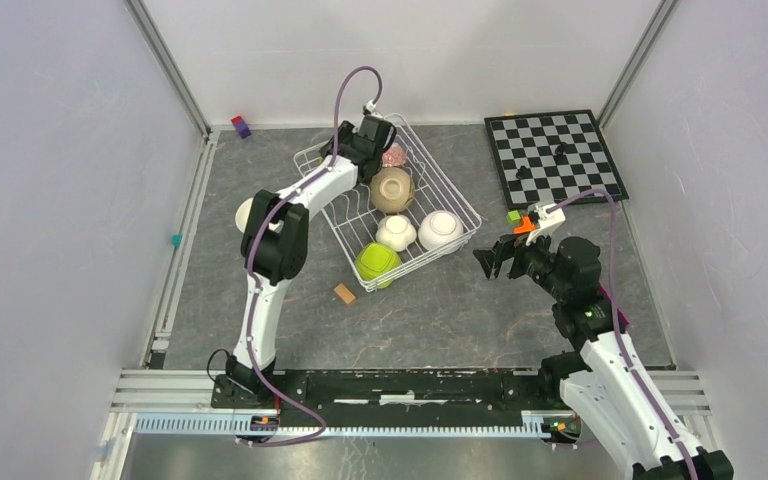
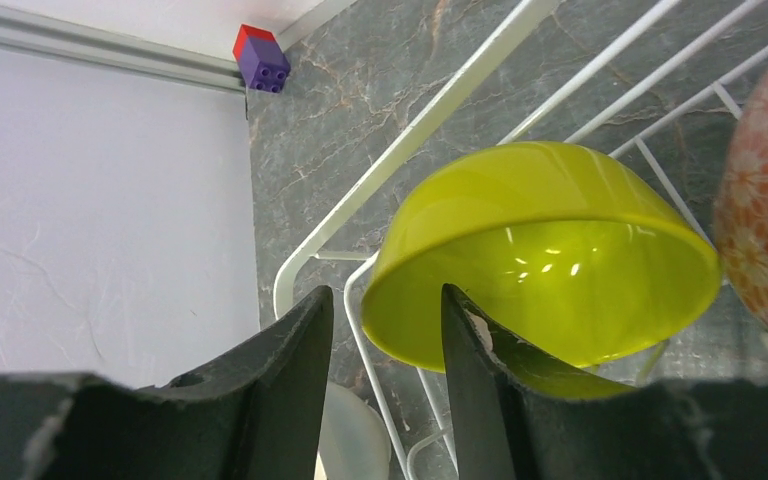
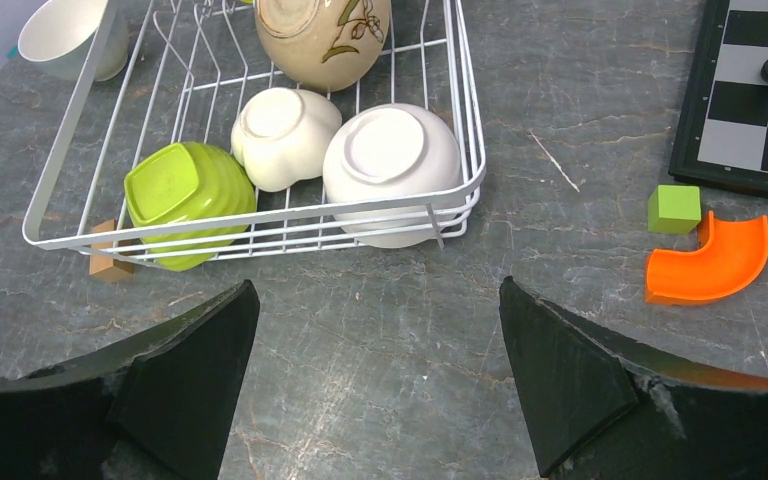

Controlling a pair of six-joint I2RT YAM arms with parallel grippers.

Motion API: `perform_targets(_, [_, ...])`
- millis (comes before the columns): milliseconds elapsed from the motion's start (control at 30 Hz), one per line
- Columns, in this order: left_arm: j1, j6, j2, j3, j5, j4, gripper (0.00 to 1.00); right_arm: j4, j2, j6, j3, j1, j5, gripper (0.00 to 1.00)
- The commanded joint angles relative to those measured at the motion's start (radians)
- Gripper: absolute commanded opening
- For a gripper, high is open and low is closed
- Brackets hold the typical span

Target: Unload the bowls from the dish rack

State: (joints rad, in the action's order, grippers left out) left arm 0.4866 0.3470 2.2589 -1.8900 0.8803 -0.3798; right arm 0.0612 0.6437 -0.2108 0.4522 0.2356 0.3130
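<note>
The white wire dish rack point(image 1: 460, 205) lies askew mid-table. In it are a patterned reddish bowl point(image 1: 394, 155), a tan bowl point(image 1: 391, 188), a squarish white bowl point(image 1: 396, 232), a round white bowl point(image 1: 440, 229) and a lime green bowl point(image 1: 376, 263). My left gripper point(image 1: 365, 140) is at the rack's far corner. In its wrist view the left gripper point(image 2: 386, 290) is open astride the rim of a second lime bowl point(image 2: 545, 250), and its left finger is clear of the bowl. My right gripper point(image 3: 377, 285) hangs wide open and empty over the table, to the right of the rack point(image 3: 260, 230).
A white bowl point(image 1: 247, 213) sits on the table left of the rack. A wooden block point(image 1: 344, 293) lies by the rack's near corner. The chessboard point(image 1: 555, 155) is at the back right, with a green cube point(image 3: 674, 208) and an orange curved piece point(image 3: 710, 262) before it. A purple block point(image 2: 260, 60) is by the back wall.
</note>
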Motion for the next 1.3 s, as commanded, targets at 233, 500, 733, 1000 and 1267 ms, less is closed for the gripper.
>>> perform_targets(233, [-0.045, -0.140, -0.035, -0.071, -0.081, -0.047, 0.47, -0.038, 0.013, 0.011, 0.045, 0.001, -0.002, 0.97])
perform_targets(500, [-0.058, -0.181, -0.026, -0.084, -0.125, -0.078, 0.28, -0.040, 0.017, 0.009, 0.046, 0.001, -0.002, 0.96])
perform_targets(733, [-0.069, -0.207, -0.016, -0.110, -0.154, -0.115, 0.17, -0.035, 0.010, 0.007, 0.050, 0.002, -0.002, 0.96])
perform_targets(1000, [-0.067, -0.205, -0.071, -0.122, -0.116, -0.144, 0.02, -0.027, 0.001, 0.004, 0.055, 0.002, -0.005, 0.96])
perform_targets(1267, [-0.065, -0.223, -0.213, -0.089, -0.076, -0.159, 0.02, -0.031, -0.013, -0.017, 0.057, 0.002, 0.007, 0.96])
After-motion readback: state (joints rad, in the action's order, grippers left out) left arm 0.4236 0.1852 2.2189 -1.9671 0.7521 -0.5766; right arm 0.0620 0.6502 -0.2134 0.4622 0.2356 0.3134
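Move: The yellow bowl stands tilted in the dish rack with its middle about 6 cm to the left hand's right, level with it fore and aft and some 3 cm lower, so that the open fingers are at the left end of its rim. From this hand the pink patterned bowl is about 16 cm right and 4 cm ahead, the tan bowl 18 cm right and 4 cm back; the rack's left corner is some 5 cm left and 2 cm ahead. From the right hand the yellow bowl lies roughly 38 cm left and 24 cm ahead. The left hand shifts about 2 cm to its left along the end of the yellow bowl, sinking just under 1 cm and rolling its left side down some 10 degrees, while the half-open fingers close nearly shut and pinch the rim, one finger inside the bowl and one outside. With the rim pinched, the hand eases back about 1 cm and then starts straight up, rising nearly 2 cm right at the end. ##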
